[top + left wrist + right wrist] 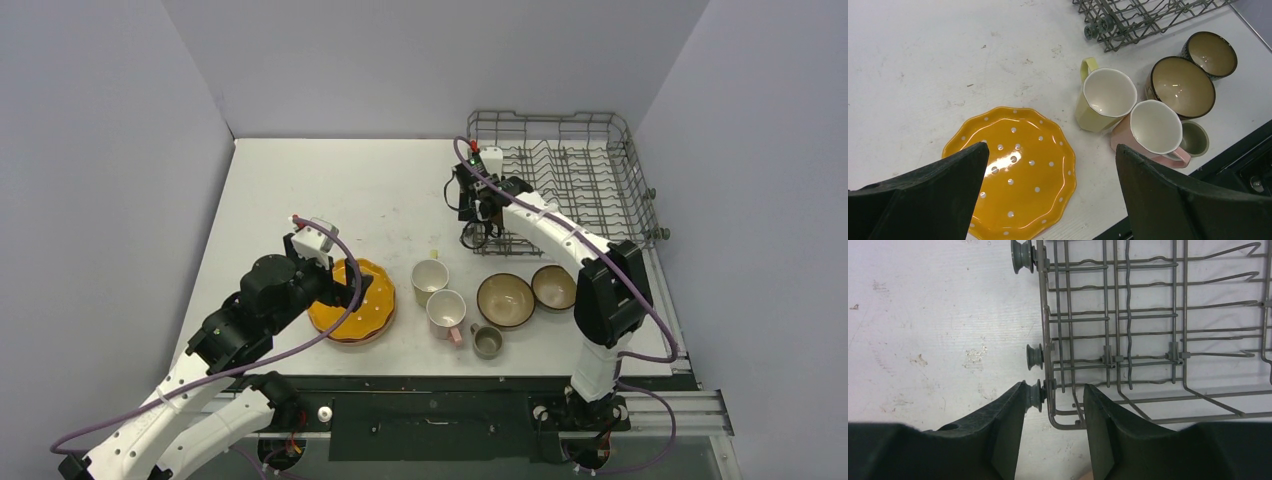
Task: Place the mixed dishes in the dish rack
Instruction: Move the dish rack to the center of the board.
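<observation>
The dish rack (600,130) stands at the far right, holding no dishes. My right gripper (478,225) is at its near left corner. In the right wrist view this gripper (1054,385) straddles the corner wall (1046,330), half open: the left finger touches a roller wheel (1035,396) and a gap remains on the right. My left gripper (1050,146) hangs wide open over the orange dotted plate (1018,170), holding nothing. A pinkish rim shows under that plate's near edge. Right of it are the yellow mug (1100,107), pink mug (1153,127), small cup (1194,138) and two brown bowls (1182,86) (1210,53).
The dishes sit in a row near the table's front edge (450,376), between the two arm bases. Grey walls close in the left, back and right sides. The right arm's forearm passes over the space between the bowls and the rack.
</observation>
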Available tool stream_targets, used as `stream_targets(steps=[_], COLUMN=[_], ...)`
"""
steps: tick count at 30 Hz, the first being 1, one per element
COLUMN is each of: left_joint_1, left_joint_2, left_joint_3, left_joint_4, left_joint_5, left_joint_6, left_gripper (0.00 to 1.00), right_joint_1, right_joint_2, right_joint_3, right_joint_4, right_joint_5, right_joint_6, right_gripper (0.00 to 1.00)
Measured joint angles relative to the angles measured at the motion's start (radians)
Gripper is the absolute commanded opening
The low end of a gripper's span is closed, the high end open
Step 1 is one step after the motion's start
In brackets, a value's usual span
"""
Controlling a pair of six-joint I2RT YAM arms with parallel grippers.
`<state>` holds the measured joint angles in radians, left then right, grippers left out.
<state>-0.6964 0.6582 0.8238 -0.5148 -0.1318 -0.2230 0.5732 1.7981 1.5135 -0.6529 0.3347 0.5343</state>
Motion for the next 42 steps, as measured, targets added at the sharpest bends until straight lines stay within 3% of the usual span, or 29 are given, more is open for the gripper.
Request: stream_targets(steps=[17,35,39,42], left_joint_1=[0.006,0.006,0.006,0.006], left_joint_2=[-0.005,-0.008,-0.008,-0.008], left_joint_3=[0.002,0.002,0.002,0.002], left_joint_4=[0.000,-0.001,-0.001,-0.001], left_joint_5=[0.026,0.033,0.033,0.033], left_joint_6=[0.000,0.000,0.001,0.001], left_gripper=[0.96,0.96,0.96,0.96], right_joint_1=[-0.064,-0.073,-0.075,-0.075], right_joint_2=[0.193,0.259,0.274,0.278], right_joint_3=[0.119,0.179,0.193,0.203], right_joint_4=[0.031,0.031,0.022,0.015], right_joint_5=[-0.068,-0.101,-0.102,-0.112], right_joint_6=[-0.007,-0.026,-0.029,-0.047], right_gripper=[0.28,0.13,0.01,0.00])
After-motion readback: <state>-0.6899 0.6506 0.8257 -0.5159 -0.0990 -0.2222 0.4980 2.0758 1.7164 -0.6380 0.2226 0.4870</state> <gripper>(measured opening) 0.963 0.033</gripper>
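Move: The right hand is poised over the near end of the dish rack's left rail. The place to grip lies about 5 cm ahead, 1 cm to the left and 5 cm below, while the rack's middle is about 15 cm ahead and 18 cm to the right. The yellow mug stands some 8 cm back and 8 cm left of the hand, the large bowl about 12 cm back and 6 cm right. From the left hand, the grip spot is roughly 24 cm ahead, 22 cm right and 16 cm below. The right fingers come down astride the dish rack's left side rail and pinch it near its front rollers, closing all the way from a little under half open. To get there the hand goes forward and down together, about 5 cm each, drifting 1 cm left and slowing towards the end, with the fingers tipping some 5 degrees further down; the grip effort climbs as they shut. ##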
